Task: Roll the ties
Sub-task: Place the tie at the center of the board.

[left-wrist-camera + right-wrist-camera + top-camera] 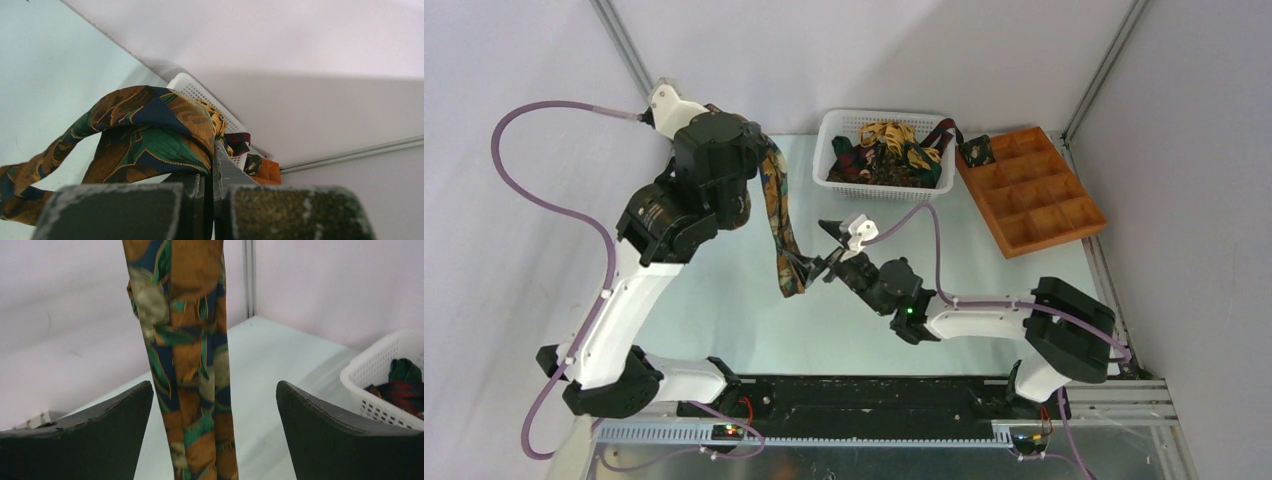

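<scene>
A long tie (776, 215) patterned in green, brown and orange hangs upright from my raised left gripper (212, 172). That gripper is shut on the tie's upper part, and the cloth drapes over its left finger. My right gripper (214, 386) is open, one finger on each side of the tie's lower length (192, 390), with a gap on both sides. From above, the right gripper (821, 252) sits at the tie's bottom end, mid-table. More ties (889, 152) lie heaped in the white basket. One small dark rolled tie (977, 151) sits in the tray's far-left compartment.
The white plastic basket (828, 140) stands at the back centre of the table. The orange-brown compartment tray (1036, 195) lies to its right, near the right wall. Purple cables loop from both arms.
</scene>
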Controlling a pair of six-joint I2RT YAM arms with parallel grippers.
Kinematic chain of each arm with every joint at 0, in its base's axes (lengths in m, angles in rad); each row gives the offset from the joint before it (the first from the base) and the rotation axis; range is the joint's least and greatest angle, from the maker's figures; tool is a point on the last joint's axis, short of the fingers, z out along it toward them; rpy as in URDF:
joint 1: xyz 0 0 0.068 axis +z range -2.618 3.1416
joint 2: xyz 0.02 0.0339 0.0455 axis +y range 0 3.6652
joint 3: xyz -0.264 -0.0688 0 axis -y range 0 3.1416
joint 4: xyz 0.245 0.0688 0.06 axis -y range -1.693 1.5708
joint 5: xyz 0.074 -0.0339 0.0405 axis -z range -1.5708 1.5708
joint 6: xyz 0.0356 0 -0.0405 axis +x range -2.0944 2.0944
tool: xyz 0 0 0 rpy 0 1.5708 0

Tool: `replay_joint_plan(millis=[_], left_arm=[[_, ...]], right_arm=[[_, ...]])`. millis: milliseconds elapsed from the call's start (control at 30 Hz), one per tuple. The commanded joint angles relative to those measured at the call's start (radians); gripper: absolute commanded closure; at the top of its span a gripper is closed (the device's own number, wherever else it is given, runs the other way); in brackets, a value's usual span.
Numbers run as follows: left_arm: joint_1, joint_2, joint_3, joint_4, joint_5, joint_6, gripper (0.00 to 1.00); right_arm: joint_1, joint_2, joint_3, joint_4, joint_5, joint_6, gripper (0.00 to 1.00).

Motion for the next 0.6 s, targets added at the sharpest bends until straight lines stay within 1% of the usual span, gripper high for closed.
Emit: replay_joint_plan(millis=[0, 200, 433, 500, 567], left_arm=[[-0.004, -0.034, 0.026, -0.011, -0.033, -0.063, 1.00], [-0.003, -0.052, 0.022, -0.005, -0.003, -0.061, 1.00], [-0.003, -0.078, 0.001, 0.016, 0.015, -0.093, 1.00], [-0.003, -0.076, 0.001, 0.017, 0.019, -0.098, 1.00], [-0.004, -0.073, -0.001, 0.017, 0.027, -0.109, 1.00]], right_arm=[[0.013, 0.068, 0.104, 0.128, 0.060, -0.041, 0.04], [0.015, 0.131, 0.143, 0.134, -0.029, -0.025, 0.04], [0.037, 0.193, 0.152, 0.192, -0.049, -0.051, 0.04], [0.053, 0.206, 0.160, 0.204, -0.035, -0.069, 0.04], [0.071, 0.224, 0.184, 0.194, 0.060, -0.088, 0.04]])
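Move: The patterned tie hangs from the left gripper. The stretch level with the open right fingers is about 5 cm to the right hand's left and 4 cm ahead. From the left hand that stretch lies some 20 cm below and about 3 cm right. The white basket is roughly 40 cm ahead of the right hand, 12 cm right and 22 cm below; the wooden tray is about 33 cm ahead, 48 cm right and 25 cm below. Leftward by about 5 cm goes the right hand, rising a little at first and then sinking some 3 cm, to bring its wide-open fingers up around the hanging tie without closing them. Meanwhile the left gripper keeps its pinch on the tie's upper part and eases back about 2 cm while rising slightly. ##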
